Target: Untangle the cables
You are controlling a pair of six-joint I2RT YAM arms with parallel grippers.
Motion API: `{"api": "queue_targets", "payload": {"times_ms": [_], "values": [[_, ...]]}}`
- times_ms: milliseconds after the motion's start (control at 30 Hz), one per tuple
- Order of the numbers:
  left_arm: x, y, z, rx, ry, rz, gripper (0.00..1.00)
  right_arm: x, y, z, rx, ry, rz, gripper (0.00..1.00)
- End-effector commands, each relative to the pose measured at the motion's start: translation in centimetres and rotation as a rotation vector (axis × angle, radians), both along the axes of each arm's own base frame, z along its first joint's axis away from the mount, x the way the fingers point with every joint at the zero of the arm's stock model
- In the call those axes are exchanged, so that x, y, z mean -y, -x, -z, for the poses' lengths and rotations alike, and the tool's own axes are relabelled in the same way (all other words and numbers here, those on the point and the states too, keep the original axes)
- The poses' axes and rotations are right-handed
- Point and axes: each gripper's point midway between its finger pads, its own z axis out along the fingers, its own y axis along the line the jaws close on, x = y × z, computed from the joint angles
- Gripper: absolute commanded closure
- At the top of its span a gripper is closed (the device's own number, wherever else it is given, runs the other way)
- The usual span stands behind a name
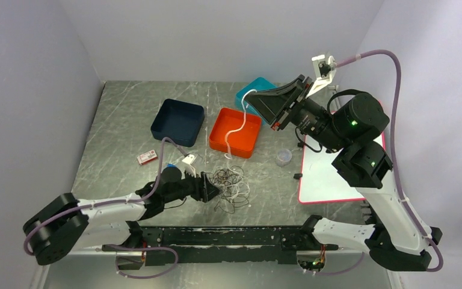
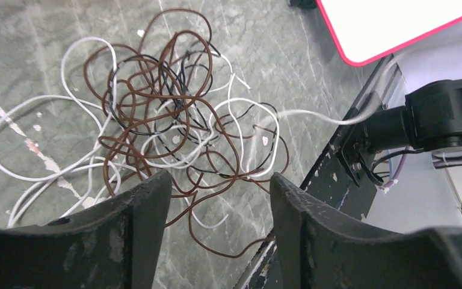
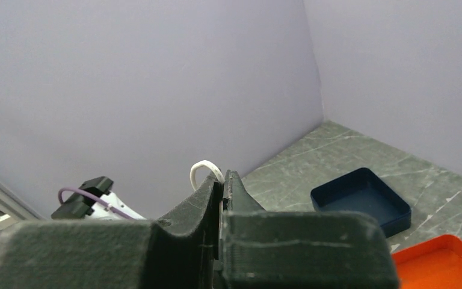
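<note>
The cables (image 1: 231, 183) lie in a tangle of brown, white and black wires (image 2: 168, 114) on the table in front of the left arm. My left gripper (image 1: 213, 188) sits low at the tangle's near-left edge. Its jaws (image 2: 219, 180) stand open, and only loose brown and white loops on the table show in the gap. My right gripper (image 1: 257, 103) is raised high over the trays, shut on one white cable (image 3: 203, 170). That white cable (image 1: 242, 117) hangs from it down across the orange tray (image 1: 249, 143) toward the tangle.
A dark blue tray (image 1: 178, 121) stands left of the orange one, and a teal tray (image 1: 258, 84) sits behind, under the right gripper. A pink-rimmed white board (image 1: 325, 174) lies at the right, with a small clear cup (image 1: 284, 157) beside it. A small red-and-white box (image 1: 147, 158) lies at the left.
</note>
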Motion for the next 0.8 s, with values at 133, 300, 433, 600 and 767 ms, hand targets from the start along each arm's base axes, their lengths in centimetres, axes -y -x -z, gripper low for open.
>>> {"api": "queue_targets", "payload": {"times_ms": [133,300,433,600,767], "values": [[-1.4,-2.5,-8.7,0.198,0.056,-0.131,0.25,-0.4,-1.3,2.7,-0.03,0.068,0.043,1.0],[-3.4,-3.3,-13.8,0.305,0.104,-0.222,0.16,-0.8,-2.0,3.5,-0.04,0.084,0.057,1.0],[-4.6,-3.5,-15.8,0.332,0.11,-0.272,0.12,-0.7,-2.5,3.5,-0.045,0.092,0.082,1.0],[-3.7,-2.8,-16.4,0.341,0.138,-0.209,0.11,-0.4,-2.6,2.5,-0.027,0.076,0.1,1.0],[-1.4,-3.0,-17.4,0.367,0.178,-0.137,0.11,-0.5,-2.7,2.2,-0.035,0.058,0.095,1.0]]}}
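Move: The tangle of cables lies about 5 cm ahead of the left hand, 5 cm to its right and some 8 cm below. High above it is the right hand, already pinching a white cable: the tangle lies roughly 3 cm ahead of that hand, 4 cm to its left and 54 cm below. The orange bin is about 24 cm ahead of the right hand and 1 cm left; the navy bin is 29 cm ahead and 25 cm left, both near table level. The white cable stays pinched in the shut right fingers, carried about 4 cm down and 3 cm forward. The left hand, already empty, backs away from the tangle, rising quickly by about 15 cm while drifting 3 cm forward and 3 cm left; its fingers tip upward some 20 degrees, turn slightly counter-clockwise and open wider. ##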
